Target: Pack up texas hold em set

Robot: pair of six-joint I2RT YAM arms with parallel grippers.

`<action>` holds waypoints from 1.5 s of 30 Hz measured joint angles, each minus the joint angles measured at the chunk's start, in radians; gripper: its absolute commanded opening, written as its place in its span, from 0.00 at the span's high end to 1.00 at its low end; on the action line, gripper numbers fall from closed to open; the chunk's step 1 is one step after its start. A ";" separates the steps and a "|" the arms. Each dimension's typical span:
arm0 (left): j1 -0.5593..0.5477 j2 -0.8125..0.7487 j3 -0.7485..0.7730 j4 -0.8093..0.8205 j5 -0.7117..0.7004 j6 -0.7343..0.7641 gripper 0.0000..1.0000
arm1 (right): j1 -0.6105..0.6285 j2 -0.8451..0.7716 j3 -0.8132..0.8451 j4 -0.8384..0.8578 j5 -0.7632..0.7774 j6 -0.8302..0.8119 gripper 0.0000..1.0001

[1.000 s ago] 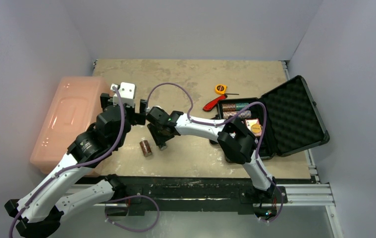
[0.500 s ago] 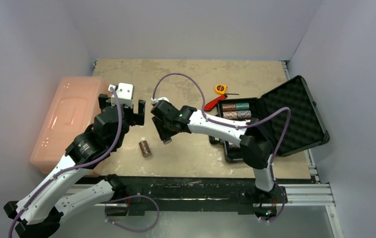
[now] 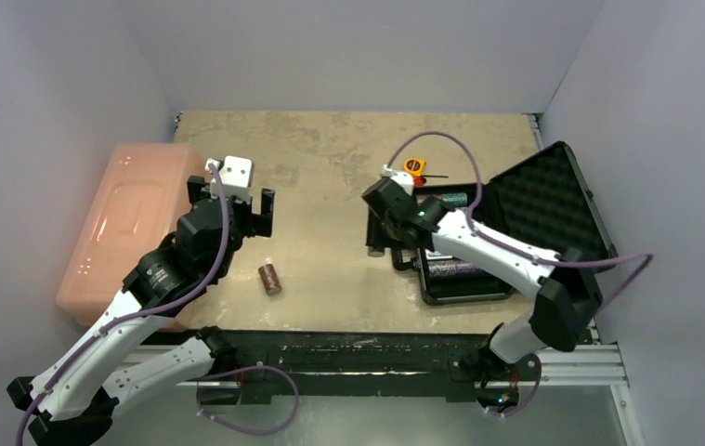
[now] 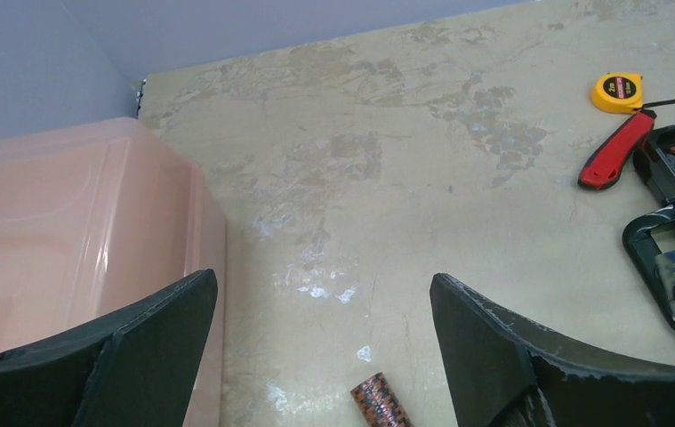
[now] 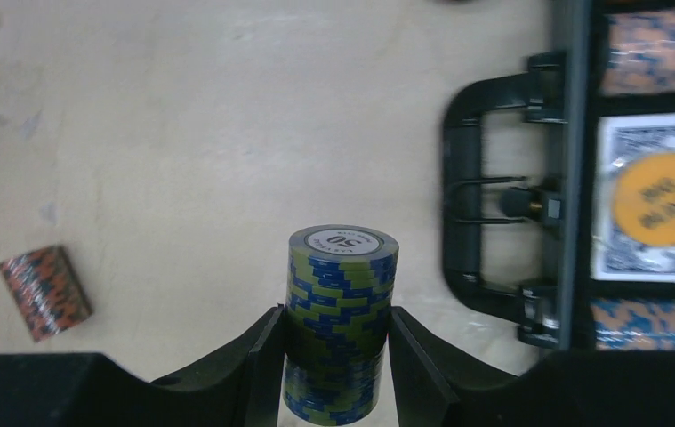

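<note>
The black case (image 3: 467,279) of the texas hold em set lies open at the right, its egg-crate foam lid (image 3: 548,209) tilted back. Chip rolls and a card deck (image 5: 645,200) with an orange disc fill its tray. My right gripper (image 3: 378,243) hovers just left of the case handle (image 5: 494,205), shut on a green-and-blue chip roll (image 5: 342,267) that stands upright between its fingers. One orange-and-black chip roll (image 3: 271,278) lies loose on the table. My left gripper (image 4: 323,277) hangs open and empty just behind that roll (image 4: 382,402).
A large pink bin (image 3: 130,223) fills the table's left side, close to my left gripper. A yellow tape measure (image 4: 618,92) and a red-handled tool (image 4: 616,149) lie behind the case's left end.
My right arm has swung right from the table's middle to the case's handle side, carrying the green-and-blue chip roll. The left arm and the loose roll have stayed put.
</note>
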 measured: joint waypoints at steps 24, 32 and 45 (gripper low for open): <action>0.000 0.015 0.000 -0.001 0.008 0.000 0.11 | -0.152 -0.693 -0.415 -0.296 0.338 0.714 1.00; 0.000 0.015 0.000 -0.001 0.008 0.000 0.11 | -0.153 -0.737 -0.463 -0.352 0.356 0.887 1.00; 0.000 0.020 0.000 -0.005 0.011 0.000 0.11 | -0.153 -0.709 -0.514 -0.373 0.311 1.030 1.00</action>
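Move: The right hand holds the blue-green chip stack; the empty slot in the case lies about 20 cm to its right, 9 cm back and 10 cm below. The purple chips are about 19 cm right and 4 cm back, the blue card deck 14 cm right and 2 cm ahead, the case handle 6 cm right, straight level with the hand. From the left hand the slot is some 54 cm right, 7 cm back and far below. Keeping its pinch, the right hand swings about 20 cm right and 7 back over the case, turning 60 degrees clockwise. ##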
